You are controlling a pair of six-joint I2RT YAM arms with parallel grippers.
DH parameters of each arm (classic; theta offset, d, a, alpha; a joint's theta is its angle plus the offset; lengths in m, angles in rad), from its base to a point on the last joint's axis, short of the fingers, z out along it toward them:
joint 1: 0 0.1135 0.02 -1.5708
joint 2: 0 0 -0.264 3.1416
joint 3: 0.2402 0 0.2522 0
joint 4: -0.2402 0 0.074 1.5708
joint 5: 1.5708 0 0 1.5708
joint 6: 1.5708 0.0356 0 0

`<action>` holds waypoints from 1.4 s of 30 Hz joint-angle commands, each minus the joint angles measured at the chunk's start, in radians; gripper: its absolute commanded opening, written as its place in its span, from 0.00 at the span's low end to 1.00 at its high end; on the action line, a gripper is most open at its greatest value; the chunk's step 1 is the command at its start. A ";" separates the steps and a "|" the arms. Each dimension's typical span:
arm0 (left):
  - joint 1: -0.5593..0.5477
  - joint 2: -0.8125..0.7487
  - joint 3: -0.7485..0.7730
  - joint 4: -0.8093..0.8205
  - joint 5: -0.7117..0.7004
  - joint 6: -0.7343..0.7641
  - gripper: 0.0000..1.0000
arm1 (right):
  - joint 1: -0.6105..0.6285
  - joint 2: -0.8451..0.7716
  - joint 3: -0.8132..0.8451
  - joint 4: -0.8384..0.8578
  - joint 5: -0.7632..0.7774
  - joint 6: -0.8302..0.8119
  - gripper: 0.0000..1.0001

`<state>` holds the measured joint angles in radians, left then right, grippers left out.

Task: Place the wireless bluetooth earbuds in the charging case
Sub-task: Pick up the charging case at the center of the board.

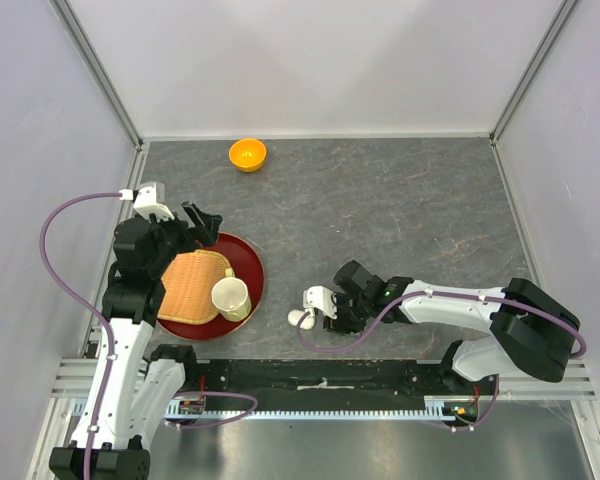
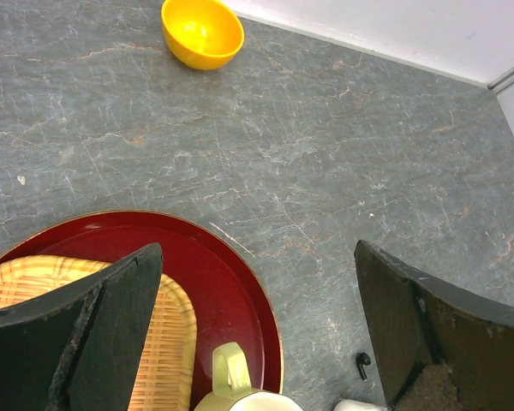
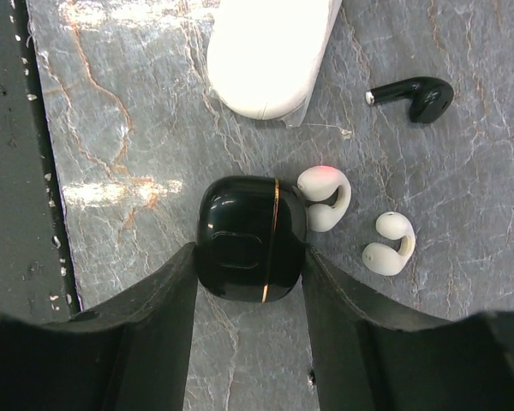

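Note:
A glossy black charging case [image 3: 251,238] with a gold seam lies shut on the grey table. My right gripper [image 3: 250,257] is shut on it, one finger against each side. Two white earbuds [image 3: 324,198] [image 3: 389,244] lie just right of the case, the nearer one touching it. A black stemmed earbud [image 3: 415,96] rests farther off, also seen in the left wrist view as the black earbud [image 2: 361,363]. A white charging case [image 3: 270,53] lies beyond the black one. My left gripper [image 2: 257,253] hangs wide open above the red tray's rim, holding nothing.
A round red tray [image 1: 248,262] at the left holds a woven bamboo mat [image 1: 190,285] and a pale green cup [image 1: 231,298]. An orange bowl [image 1: 247,154] sits near the back wall. White walls close in the table.

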<state>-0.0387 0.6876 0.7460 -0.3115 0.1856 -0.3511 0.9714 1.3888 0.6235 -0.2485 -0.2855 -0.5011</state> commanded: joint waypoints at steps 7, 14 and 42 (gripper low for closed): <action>0.008 -0.003 0.015 0.009 -0.021 -0.045 1.00 | 0.001 -0.088 0.016 -0.012 0.012 -0.001 0.34; 0.008 -0.008 0.030 0.025 0.031 -0.060 1.00 | 0.001 -0.224 0.031 -0.060 0.028 -0.001 0.27; -0.233 0.197 0.041 0.270 0.444 -0.098 1.00 | 0.009 -0.422 -0.027 0.379 0.255 0.029 0.19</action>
<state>-0.1589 0.8604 0.7525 -0.1059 0.6563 -0.4381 0.9733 0.9817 0.5987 0.0292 -0.0044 -0.4892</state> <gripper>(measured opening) 0.994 0.542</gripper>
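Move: The charging case is already between the right fingertips, just on the table. From the right hand, a white earbud lies about 5 cm ahead with no sideways offset, a black earbud 5 cm ahead and 5 cm left, and the white oval case 1 cm ahead and 7 cm left, all at table height. From the open left hand, the charging case is roughly 14 cm back, 27 cm right and 24 cm below; the mug is some 9 cm back, 5 cm right and 20 cm below. Keep the right fingers' pinch on the charging case and lift it straight up off the table, then carry on up and forward, about 16 cm up in all, swinging the fingertips up and forward to a shallower forward-left slant. Once it is rising, swing the open left gripper about 11 cm right towards the case, turning some 30 degrees clockwise. ##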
